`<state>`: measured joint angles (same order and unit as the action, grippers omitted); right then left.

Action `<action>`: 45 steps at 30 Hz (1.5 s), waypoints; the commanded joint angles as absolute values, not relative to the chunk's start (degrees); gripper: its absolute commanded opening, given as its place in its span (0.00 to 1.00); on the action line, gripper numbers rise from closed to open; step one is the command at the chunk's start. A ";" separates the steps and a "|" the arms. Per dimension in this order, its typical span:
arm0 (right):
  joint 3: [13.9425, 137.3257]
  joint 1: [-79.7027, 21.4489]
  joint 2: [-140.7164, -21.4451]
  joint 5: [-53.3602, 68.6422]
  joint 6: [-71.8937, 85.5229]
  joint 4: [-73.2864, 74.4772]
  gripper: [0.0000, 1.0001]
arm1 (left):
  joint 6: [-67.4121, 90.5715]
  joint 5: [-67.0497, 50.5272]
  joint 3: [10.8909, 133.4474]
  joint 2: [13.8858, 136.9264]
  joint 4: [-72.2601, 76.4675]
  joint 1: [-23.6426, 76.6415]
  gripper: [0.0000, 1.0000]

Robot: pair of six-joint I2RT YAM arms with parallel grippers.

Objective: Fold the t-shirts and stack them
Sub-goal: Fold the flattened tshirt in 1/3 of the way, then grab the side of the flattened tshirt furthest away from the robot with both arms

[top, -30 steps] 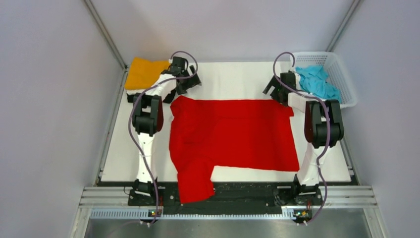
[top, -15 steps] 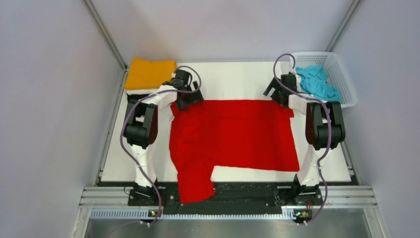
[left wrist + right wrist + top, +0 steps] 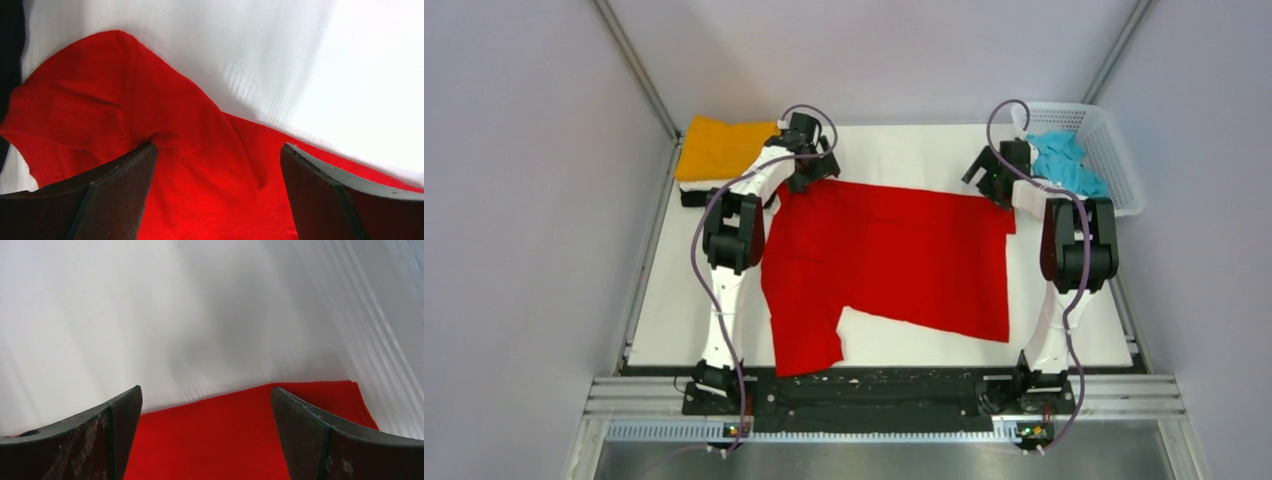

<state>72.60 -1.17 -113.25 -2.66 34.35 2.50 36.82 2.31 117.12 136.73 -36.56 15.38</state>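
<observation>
A bright red t-shirt (image 3: 894,260) lies spread flat on the white table (image 3: 904,150), one sleeve reaching toward the front edge. My left gripper (image 3: 811,168) is open over its back left corner. In the left wrist view the red cloth (image 3: 200,125) lies rumpled under the wide-apart left gripper (image 3: 218,150). My right gripper (image 3: 992,182) is open over the back right corner, and the right wrist view shows the flat red edge (image 3: 225,440) under the right gripper (image 3: 205,390). A folded orange-yellow t-shirt (image 3: 717,147) rests at the back left. A light blue t-shirt (image 3: 1064,162) is crumpled in the basket.
The white lattice basket (image 3: 1119,160) stands at the back right corner, next to the right arm. A thin dark and white layer (image 3: 692,194) shows under the orange-yellow t-shirt. Grey walls close in the table on three sides. A black rail (image 3: 904,385) runs along the front edge.
Both grippers have moved toward the back of the table. The red t-shirt has slid back and skewed with them, and its sleeve has pulled in from the front rail.
</observation>
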 commanded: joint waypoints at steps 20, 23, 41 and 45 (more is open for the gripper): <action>67.15 -7.60 -87.19 -0.89 23.36 9.21 0.99 | 33.32 -0.60 92.08 98.45 -38.23 18.90 0.99; 59.32 -7.75 -80.64 2.39 24.22 8.81 0.99 | 36.09 3.86 74.94 84.93 -37.27 22.16 0.99; 29.23 -11.00 -37.25 -10.67 38.05 34.75 0.99 | 64.47 7.38 31.12 56.81 -52.22 54.98 0.79; 28.31 -11.03 -34.44 -10.09 41.55 34.66 0.99 | 64.95 8.74 28.65 58.77 -44.84 55.01 0.70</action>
<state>28.47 -10.76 -36.64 -8.05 36.77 33.39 61.32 6.92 31.00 57.45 -52.21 54.65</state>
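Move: The hem of the sleeve hanging towards the base lies some 49 cm straight back from the left hand and about 3 cm below it. The inner corner between sleeve and body is about 33 cm back and 6 cm right of that hand; the folded pile is 18 cm left and 3 cm ahead. From the right hand, the shirt's near right corner is about 41 cm straight back, the sleeve hem 48 cm back and 36 cm left, the basket 20 cm right and 5 cm ahead. Back in a high arc over the shirt, the left hand lifts off the far left part after a last small push forward, rises some 16 cm, travels nearly 50 cm and sinks to the sleeve hem, tipping down and turning clockwise while its fingers begin to close. The right hand slides 2–3 cm forward, then lifts clear and draws back towards the near right corner, fingers open, finishing still raised. ##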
